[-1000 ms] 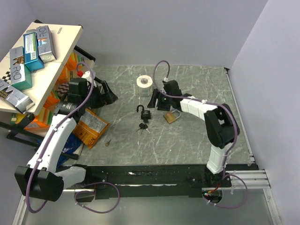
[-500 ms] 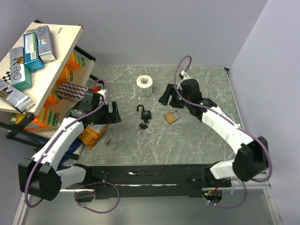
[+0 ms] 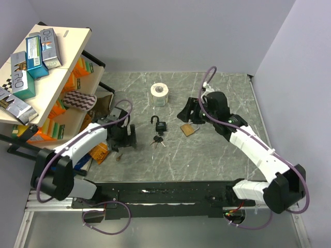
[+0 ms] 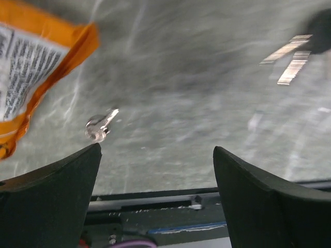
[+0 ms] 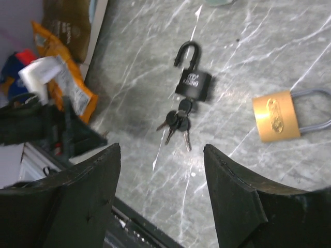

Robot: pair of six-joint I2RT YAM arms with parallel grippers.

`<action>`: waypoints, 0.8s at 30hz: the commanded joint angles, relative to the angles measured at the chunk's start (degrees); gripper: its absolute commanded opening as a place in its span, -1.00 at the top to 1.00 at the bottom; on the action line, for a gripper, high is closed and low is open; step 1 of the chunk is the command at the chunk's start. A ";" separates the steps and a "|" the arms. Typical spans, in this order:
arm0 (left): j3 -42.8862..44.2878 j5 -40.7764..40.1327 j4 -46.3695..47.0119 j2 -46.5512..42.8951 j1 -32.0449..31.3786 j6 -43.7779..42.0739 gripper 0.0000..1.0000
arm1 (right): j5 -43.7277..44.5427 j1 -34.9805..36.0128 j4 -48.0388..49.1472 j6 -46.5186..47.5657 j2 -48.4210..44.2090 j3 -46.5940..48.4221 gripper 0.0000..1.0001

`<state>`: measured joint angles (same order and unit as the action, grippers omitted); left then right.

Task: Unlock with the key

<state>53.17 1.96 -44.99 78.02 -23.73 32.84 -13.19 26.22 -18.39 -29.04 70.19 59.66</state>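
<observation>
The key bunch [image 5: 177,123], silver blades on black heads, lies against the bottom edge of a black padlock [image 5: 193,82] whose shackle stands open; I cannot tell whether a blade sits in the keyhole. The top view shows the key bunch [image 3: 158,140] just below the black padlock [image 3: 161,124]. A brass padlock [image 5: 276,116] with a closed shackle lies to the right. My right gripper [image 5: 162,147] hovers open above the table, near the keys, with nothing in it. My left gripper [image 4: 158,150] is open and empty, low over the table. A single small silver key [image 4: 99,126] lies by its left finger.
An orange snack bag [image 3: 98,150] lies at the table's left edge beside my left gripper [image 3: 126,138]. A white tape roll [image 3: 160,94] stands behind the padlocks. A shelf rack with boxes [image 3: 31,62] crowds the far left. The brass padlock [image 3: 188,128] sits under my right gripper [image 3: 187,111].
My left arm swung from the shelf side down onto the table, toward the loose small key. My right arm stretched out and its gripper shifted slightly right. The padlocks and keys stayed put.
</observation>
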 commanded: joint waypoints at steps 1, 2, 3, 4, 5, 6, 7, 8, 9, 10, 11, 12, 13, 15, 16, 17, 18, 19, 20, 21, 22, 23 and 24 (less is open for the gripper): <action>-1.31 -5.90 -3.08 4.59 -0.09 5.48 -0.86 | -2.89 -0.11 2.31 -1.55 -5.94 -3.05 -0.41; -1.92 -6.35 -2.39 6.16 -0.01 5.48 -0.86 | -2.89 -0.11 2.40 -1.55 -6.55 -3.40 -0.40; -2.10 -6.61 -2.12 6.96 0.43 5.48 -0.85 | -2.72 -0.03 2.66 -1.20 -7.87 -3.84 -0.40; -2.19 -6.79 -2.29 8.10 0.61 5.57 -0.84 | -2.37 -0.03 2.23 -1.11 -8.31 -4.11 -0.40; -2.19 -7.40 -2.90 9.51 0.78 5.92 -0.84 | -1.76 -0.11 1.26 -0.94 -8.67 -3.85 -0.39; -2.36 -7.41 -2.91 9.78 0.79 6.09 -0.85 | -0.62 -0.11 0.47 -0.32 -9.19 -3.41 -0.39; -2.89 -7.32 -2.12 9.78 0.87 6.18 -0.86 | -0.17 -0.20 -0.15 -0.06 -9.55 -3.15 -0.39; -3.50 -6.27 -1.16 9.26 0.87 6.36 -0.86 | 0.01 -0.20 -0.15 0.12 -9.81 -3.14 -0.39; -4.64 -5.65 0.33 9.43 0.96 6.53 -0.86 | 0.62 -0.20 0.11 -0.49 -10.42 -3.32 -0.39; -5.09 -5.04 0.78 9.69 1.05 6.53 -0.85 | 0.62 -0.20 0.20 -0.76 -10.69 -3.67 -0.39; -5.70 -4.51 1.04 10.57 1.05 6.45 -0.77 | 0.62 -0.20 0.37 -1.11 -10.95 -3.76 -0.38; -5.88 -3.98 1.57 11.01 1.05 6.45 -0.70 | 0.80 -0.20 0.46 -1.54 -11.56 -4.02 -0.38; -6.14 -3.80 1.75 11.28 1.05 6.36 -0.58 | 1.15 -0.20 0.46 -1.72 -12.09 -4.55 -0.37; -6.58 -3.10 1.49 11.10 0.96 6.71 -0.50 | 2.02 -0.20 0.03 -2.51 -14.02 -5.34 -0.37; -6.58 -2.75 1.31 10.67 0.96 6.88 -0.44 | 2.81 -0.20 -0.06 -2.78 -14.64 -6.13 -0.37; -6.67 -2.40 1.31 9.45 0.96 7.41 -0.39 | 3.25 -0.11 -0.33 -2.87 -15.26 -6.57 -0.37; -6.85 -1.09 1.57 8.56 0.88 7.67 -0.33 | 3.61 -0.20 -0.68 -2.95 -16.39 -7.01 -0.37; -7.02 -0.38 2.44 7.86 0.87 8.11 -0.25 | 4.13 -0.11 -0.85 -3.04 -16.84 -7.71 -0.37; -7.29 0.67 2.98 6.55 0.70 8.99 -0.24 | 4.40 -0.11 -1.03 -3.04 -17.19 -7.98 -0.36; -7.29 1.46 3.85 6.01 0.52 9.17 -0.23 | 4.66 -0.11 -1.47 -2.78 -17.80 -8.15 -0.36; -7.29 2.69 5.34 5.66 0.09 9.35 -0.18 | 4.67 -0.11 -1.64 -2.69 -18.07 -8.33 -0.36; -6.85 2.79 5.88 5.48 -0.96 9.87 -0.16 | 4.75 -0.11 -1.91 -2.52 -18.60 -8.33 -0.36; -6.50 2.88 6.23 5.48 -1.49 10.31 -0.14 | 4.75 -0.11 -2.26 -2.52 -18.78 -8.42 -0.36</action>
<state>46.09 -0.14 -43.64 85.62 -23.05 40.03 -10.11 26.22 -19.90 -31.27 53.41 51.55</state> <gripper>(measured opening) 0.588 0.684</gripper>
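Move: The small loose key lies about 7 cm below the open left hand, some 4 cm to its left and 3 cm nearer the base. From that hand, the orange packet is roughly 11 cm left and 5 cm ahead, the black-headed keys 13 cm right and 6 cm ahead, and the open black padlock 15 cm right and 13 cm ahead. From the right hand the loose key lies about 30 cm left, 11 cm back and 22 cm below. The left hand sinks some 6.5 cm towards the loose key, easing about 3 cm back and 3 cm left while its fingers tip some 15 degrees to point almost straight down; near the table it stops sinking and begins closing to a bit over half open, the left finger coming right beside the key, then slips about 1 cm back to the right. The empty right hand meanwhile draws about 4.5 cm back, a little right and up, away from the black padlock. ##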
